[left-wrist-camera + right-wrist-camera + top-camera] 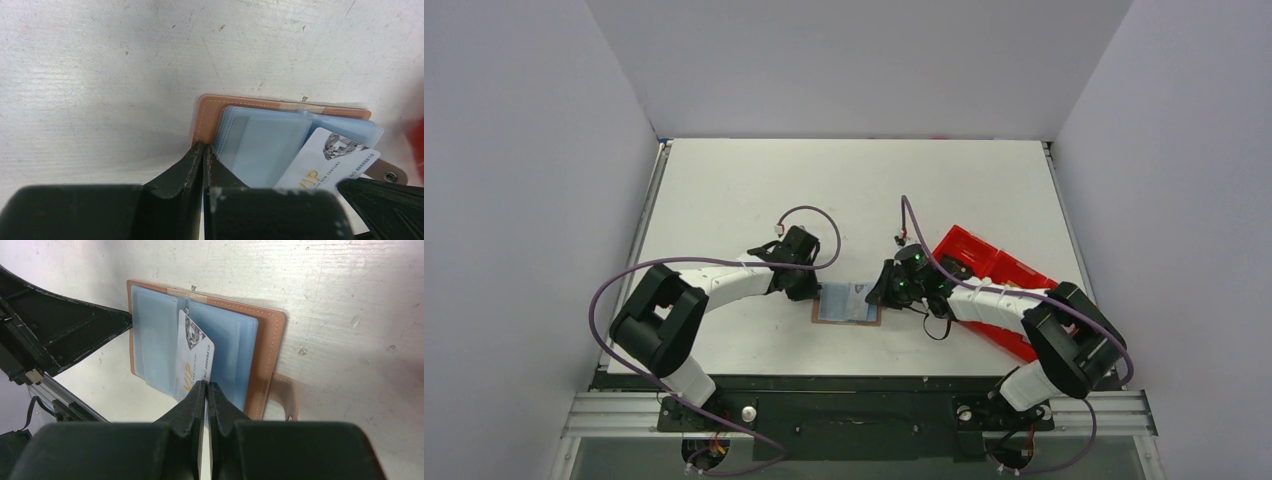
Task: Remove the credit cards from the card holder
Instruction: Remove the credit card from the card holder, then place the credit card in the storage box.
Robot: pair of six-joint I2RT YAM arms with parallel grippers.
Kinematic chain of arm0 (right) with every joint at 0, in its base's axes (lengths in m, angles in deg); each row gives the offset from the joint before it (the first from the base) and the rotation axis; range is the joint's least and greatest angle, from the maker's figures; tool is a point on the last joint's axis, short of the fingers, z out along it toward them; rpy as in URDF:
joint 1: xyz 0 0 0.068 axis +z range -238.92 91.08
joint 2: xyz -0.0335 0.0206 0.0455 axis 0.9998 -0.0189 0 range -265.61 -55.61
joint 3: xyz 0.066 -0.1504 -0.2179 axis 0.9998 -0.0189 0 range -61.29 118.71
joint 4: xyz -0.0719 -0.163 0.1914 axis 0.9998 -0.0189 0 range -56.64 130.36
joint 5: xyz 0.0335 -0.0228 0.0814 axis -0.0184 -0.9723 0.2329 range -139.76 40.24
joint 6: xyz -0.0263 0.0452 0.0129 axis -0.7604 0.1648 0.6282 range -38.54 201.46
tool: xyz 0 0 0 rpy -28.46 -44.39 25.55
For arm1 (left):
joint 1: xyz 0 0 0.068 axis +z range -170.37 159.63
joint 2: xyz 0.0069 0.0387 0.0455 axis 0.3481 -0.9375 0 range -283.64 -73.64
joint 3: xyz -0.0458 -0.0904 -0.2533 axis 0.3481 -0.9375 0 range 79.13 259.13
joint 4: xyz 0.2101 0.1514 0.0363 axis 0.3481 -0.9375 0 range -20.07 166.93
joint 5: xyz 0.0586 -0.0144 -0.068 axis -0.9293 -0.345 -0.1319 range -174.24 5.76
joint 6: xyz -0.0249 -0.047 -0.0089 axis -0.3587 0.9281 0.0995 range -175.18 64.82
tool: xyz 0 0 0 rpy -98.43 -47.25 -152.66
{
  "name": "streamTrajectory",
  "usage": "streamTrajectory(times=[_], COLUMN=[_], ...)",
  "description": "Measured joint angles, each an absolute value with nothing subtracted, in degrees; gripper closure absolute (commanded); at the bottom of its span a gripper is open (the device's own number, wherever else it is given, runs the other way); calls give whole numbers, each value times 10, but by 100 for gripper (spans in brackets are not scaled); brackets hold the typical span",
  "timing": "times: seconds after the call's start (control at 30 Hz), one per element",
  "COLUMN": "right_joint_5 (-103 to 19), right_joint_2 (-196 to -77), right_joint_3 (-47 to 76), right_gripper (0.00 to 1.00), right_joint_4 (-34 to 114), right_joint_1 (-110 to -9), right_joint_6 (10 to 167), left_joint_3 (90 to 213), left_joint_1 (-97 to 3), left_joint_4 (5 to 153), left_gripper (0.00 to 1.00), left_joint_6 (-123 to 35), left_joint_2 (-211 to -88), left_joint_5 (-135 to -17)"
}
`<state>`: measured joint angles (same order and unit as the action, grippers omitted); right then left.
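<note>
The card holder [847, 302] lies open on the white table between my two grippers, brown leather [207, 112] around light blue sleeves [155, 335]. A white credit card [195, 355] with gold "VIP" lettering sticks partly out of a middle sleeve and also shows in the left wrist view [330, 155]. My right gripper [206, 384] is shut with its tips on the card's near corner. My left gripper [205, 146] is shut, its tips resting on the holder's left edge where leather meets the sleeves. The strap tab [285, 395] lies flat at the holder's right side.
A long red plastic tray [994, 270] sits on the table right of the holder, under my right arm. Grey walls close in the table on three sides. The left gripper's body [75, 335] reaches into the right wrist view.
</note>
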<state>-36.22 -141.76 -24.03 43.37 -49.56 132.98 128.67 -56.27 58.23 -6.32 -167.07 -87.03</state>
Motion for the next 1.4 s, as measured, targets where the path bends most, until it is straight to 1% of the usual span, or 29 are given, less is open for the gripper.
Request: streamTrajectory(times=[0.13,0.27,0.33,0.4,0.5,0.6,0.73,0.87,1.03,1.2,1.4], right_joint_5=[-369,-374,-375,-378,-381,-384,-384,-363,-300,-213,-131], right_joint_2=[-1399,-1384,-1378,-1371,-1357,-1347,-1333,-1312,-1278,-1267,-1267], right_joint_3=[-234,-228,-227,-226,-220,-214,-208,-202,-197,-197,-199], right_gripper=[100,100,100,100,100,100,100,100,100,100,100], right_joint_4=[409,385,376,364,348,337,328,323,334,385,467], right_joint_1=[-496,-496,-496,-496,-496,-496,-497,-509,-550,-584,-593], right_joint_6=[1319,1312,1311,1309,1306,1304,1302,1302,1304,1330,1381], left_joint_3=[1287,1287,1288,1290,1299,1317,1342,1345,1344,1309,1279], left_joint_1=[-563,-563,-563,-563,-563,-563,-560,-535,-490,-462,-460], left_joint_4=[580,578,573,555,517,493,486,499,539,630,739], left_gripper=[99,93,89,83,77,69,64,61,60,59,58], left_joint_6=[-63,-64,-65,-69,-79,-87,-100,-112,-124,-109,-68], left_joint_2=[-1670,-1667,-1665,-1660,-1651,-1642,-1615,-1576,-1547,-1522,-1518], left_joint_5=[-870,-871,-871,-872,-874,-874,-862,-807,-714,-601,-498])
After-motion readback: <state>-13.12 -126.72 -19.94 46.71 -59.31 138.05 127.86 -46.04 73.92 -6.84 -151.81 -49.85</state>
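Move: The credit card is already pinched at its right edge by the right fingers, its middle about 2 cm to their left and 1 cm lower. The open card holder under it is centred some 5 cm left, 1 cm back and 3 cm below the right hand; its strap lies about 4 cm to the right, level fore and aft. From the left hand, shut on the holder's left border, the card is about 9 cm right, 1 cm back and 1 cm higher; the holder's middle is 6 cm right and 2 cm back. Keep the right fingers shut on the card and lift it up out of the holder, gently at first, then faster, about 15 cm in all, tilting the fingers up to point more to the left. Ease the left fingers back and left off the holder's border while opening them to almost half, then raise that hand as high and swing it right, rolling some 40 degrees so the open fingers turn towards the card's free left edge. ##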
